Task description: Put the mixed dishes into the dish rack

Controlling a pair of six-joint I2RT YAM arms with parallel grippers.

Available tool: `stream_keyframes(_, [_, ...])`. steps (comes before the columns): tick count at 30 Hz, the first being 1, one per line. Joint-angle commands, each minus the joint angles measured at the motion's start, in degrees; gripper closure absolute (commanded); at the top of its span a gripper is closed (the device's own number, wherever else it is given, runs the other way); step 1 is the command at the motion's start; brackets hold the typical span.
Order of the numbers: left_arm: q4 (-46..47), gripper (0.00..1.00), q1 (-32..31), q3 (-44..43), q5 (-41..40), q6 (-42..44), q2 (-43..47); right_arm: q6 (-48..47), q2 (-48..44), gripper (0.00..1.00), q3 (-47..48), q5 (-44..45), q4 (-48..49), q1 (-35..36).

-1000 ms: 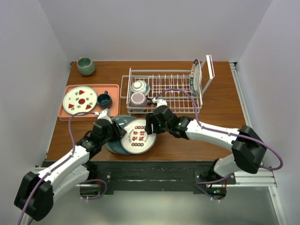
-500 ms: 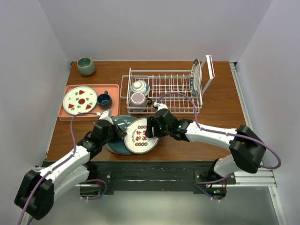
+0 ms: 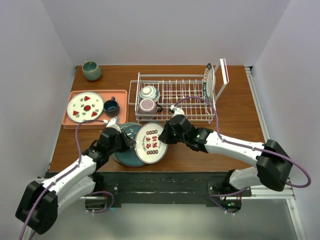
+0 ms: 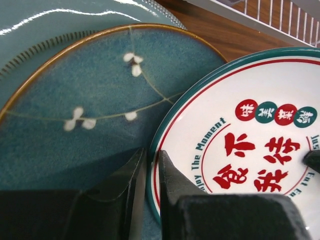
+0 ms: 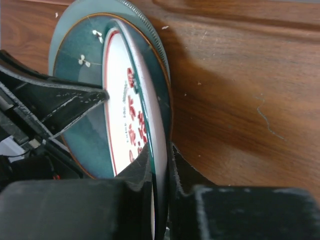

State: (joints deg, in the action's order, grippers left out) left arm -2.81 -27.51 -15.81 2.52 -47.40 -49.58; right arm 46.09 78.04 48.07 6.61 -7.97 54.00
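The large white plate (image 3: 150, 145) with a plain teal rim and red lettering in its middle stands tilted up off a dark teal plate (image 3: 122, 152) at the table's front. My left gripper (image 3: 131, 142) is shut on its left rim (image 4: 156, 165), one finger on each face. My right gripper (image 3: 164, 137) is shut on the opposite rim (image 5: 160, 165). Under the dark teal plate (image 4: 85, 110) lies a paler teal one (image 4: 45, 25). The white wire dish rack (image 3: 172, 85) behind holds the patterned bowl (image 3: 149, 92), the pinkish mug (image 3: 147, 105) and a plate on edge (image 3: 210, 82).
A salmon-pink tray (image 3: 75, 122) at the left carries a white plate with red fruit marks (image 3: 85, 106) and a dark blue cup (image 3: 111, 106). A grey-green cup (image 3: 91, 70) stands at the back left corner. Bare wood (image 3: 235, 115) lies right of the rack.
Both grippers have closed on the lettered plate, left first, then right. The plate has tipped up steeper off the teal plates, and the right arm has shifted slightly right.
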Motion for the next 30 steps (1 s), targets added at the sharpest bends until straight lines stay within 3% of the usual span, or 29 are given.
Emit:
stream_keyframes(1, [-1.0,0.78,-0.1,-1.8,-0.7,0.5,1.2,-2.8,-1.4,1.0,1.3,4.9,-5.2,0.2])
stream_keyframes(17, [-15.7,0.28,-0.1,-12.9,-9.7,4.2,10.6,-9.2,-12.8,1.0,9.7,9.6,-12.4,0.1])
stream_keyframes(30, [-19.9,0.18,-0.1,-13.3,-12.8,4.5,13.6,-15.5,-16.2,1.0,18.3,25.1,-18.4,0.0])
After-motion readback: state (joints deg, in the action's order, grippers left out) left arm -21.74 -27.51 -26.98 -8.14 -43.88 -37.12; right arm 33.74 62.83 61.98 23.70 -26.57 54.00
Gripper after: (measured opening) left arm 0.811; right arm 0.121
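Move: Some 23 cm ahead of the right hand, 17 cm to its right and a little lower are the rack's free right-hand slots. The green-rimmed plate stands just beyond and right of them; the pink mug is about 17 cm ahead and 8 cm left of this hand. For the left hand, the white plate's middle lies 8 cm right and slightly higher, the blue plates just below, the slots roughly 33 cm right and 26 cm ahead. Lifting the white plate by its right rim, the right hand keeps its pinch and climbs about 14 cm while moving 7 cm right, then slightly forward towards the rack, its fingertips tipping up some 20 degrees. The left fingers open wide, letting go of the plate's left rim; that hand rises about 7 cm and drifts left. ##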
